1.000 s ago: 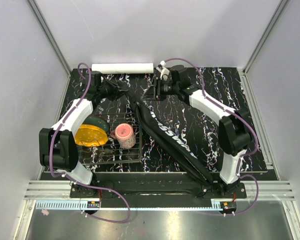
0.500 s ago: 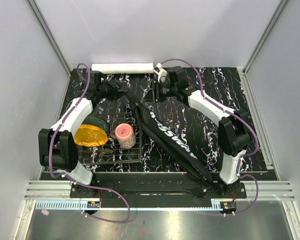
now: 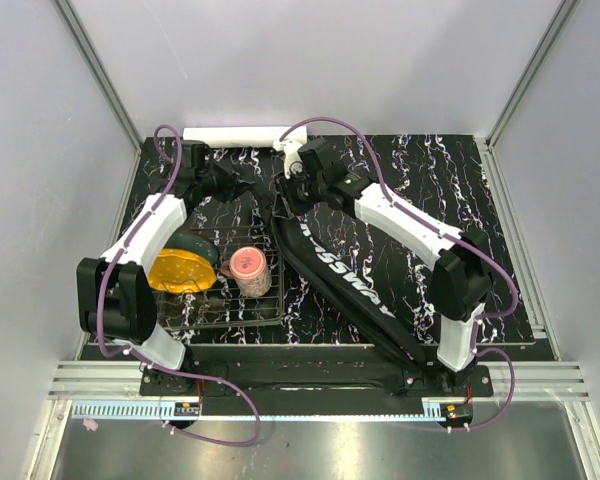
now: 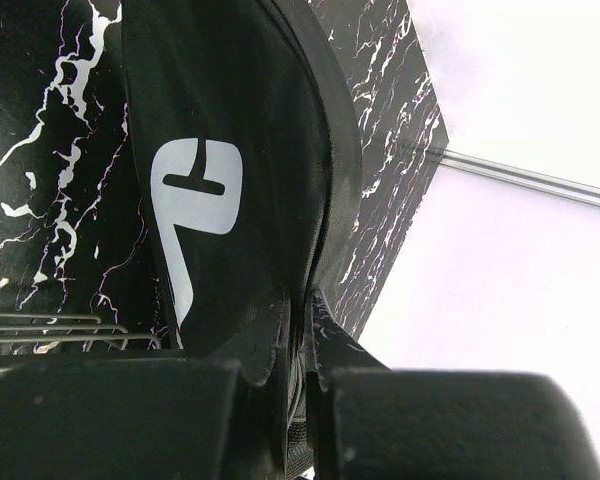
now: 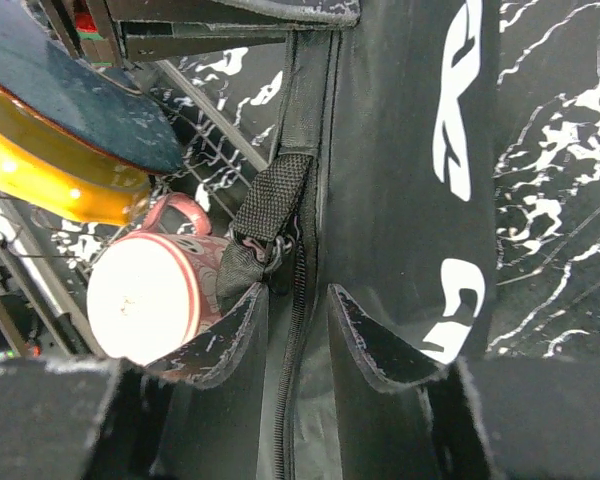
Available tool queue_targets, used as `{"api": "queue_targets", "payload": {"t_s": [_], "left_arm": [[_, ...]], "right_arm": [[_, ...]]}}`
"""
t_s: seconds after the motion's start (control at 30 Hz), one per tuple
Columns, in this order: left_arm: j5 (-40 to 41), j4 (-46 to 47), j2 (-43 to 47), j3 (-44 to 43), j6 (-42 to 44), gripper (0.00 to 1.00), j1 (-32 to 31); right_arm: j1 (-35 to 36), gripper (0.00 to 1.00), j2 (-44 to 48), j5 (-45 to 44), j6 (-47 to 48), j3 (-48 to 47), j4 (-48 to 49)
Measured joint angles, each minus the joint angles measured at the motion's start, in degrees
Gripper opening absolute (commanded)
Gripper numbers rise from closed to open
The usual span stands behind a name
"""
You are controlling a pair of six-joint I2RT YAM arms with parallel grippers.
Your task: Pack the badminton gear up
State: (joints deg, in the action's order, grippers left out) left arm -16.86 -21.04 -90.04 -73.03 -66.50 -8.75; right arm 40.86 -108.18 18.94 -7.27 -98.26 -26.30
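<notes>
The long black bag (image 3: 345, 285) lies diagonally on the marbled table, its far end near the back. My left gripper (image 3: 248, 180) is at that end; in the left wrist view its jaws (image 4: 300, 300) are shut on a fold of the bag's edge (image 4: 240, 150). My right gripper (image 3: 285, 195) hovers over the same end. In the right wrist view it (image 5: 297, 295) stands open, its fingers on either side of the bag's zipper (image 5: 298, 350), just below a webbing strap loop (image 5: 270, 210). A white tube (image 3: 235, 134) lies along the back wall, partly behind the right arm.
A wire rack (image 3: 205, 310) left of the bag holds a pink cup (image 3: 248, 265) and a yellow-black object (image 3: 178, 268). The cup (image 5: 140, 300) stands well below my right gripper. Grey walls close in the back and sides.
My right gripper has turned above the bag's far end, and its jaws have narrowed. The left arm has stayed still, gripping the bag.
</notes>
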Motion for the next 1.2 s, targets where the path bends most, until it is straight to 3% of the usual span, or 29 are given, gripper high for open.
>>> {"api": "queue_targets", "payload": {"t_s": [0.23, 0.7, 0.87, 1.2], "left_arm": [[0.85, -0.15, 0.00, -0.22, -0.02, 0.00, -0.44], [2.25, -1.46, 0.00, -0.85, -0.68, 0.00, -1.03], [2.80, -1.44, 0.00, -0.87, -0.98, 0.00, -1.29], [4.76, -2.08, 0.22, -1.20, -1.33, 0.00, -1.95]], "right_arm": [[1.60, 0.37, -0.61, -6.32, 3.21, -3.26, -3.32], [4.09, 0.36, -1.97, -9.31, 4.85, -5.81, -5.33], [4.81, 0.31, -3.63, -12.22, 4.72, -7.89, -6.64], [7.04, 0.06, -5.27, -18.56, 5.55, -11.26, -9.84]]}}
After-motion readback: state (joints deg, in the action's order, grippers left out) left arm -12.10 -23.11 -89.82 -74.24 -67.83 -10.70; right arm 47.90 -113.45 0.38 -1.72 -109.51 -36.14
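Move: The zip pull on the black bag sits right in front of the right fingers, about 2 cm to their left and 1 cm lower. The mug stands some 12 cm back, 7 cm left and 10 cm down from the right hand; the yellow bowl is roughly 10 cm back, 28 cm left and 10 cm below it. From the left hand, still pinching the bag's upper end, the pull is about 5 cm right, 5 cm back and 2 cm lower. The zip pull is what the right fingers shut on: the right hand edges about 1 cm left, with small shifts forward and up and then down, while its wrist turns some 15 degrees so the fingers point steeper down and more forward. Near the end they close from about a third open to nearly shut, pinching the pull at the tips. The left hand stays put, keeping the bag's end held up. ##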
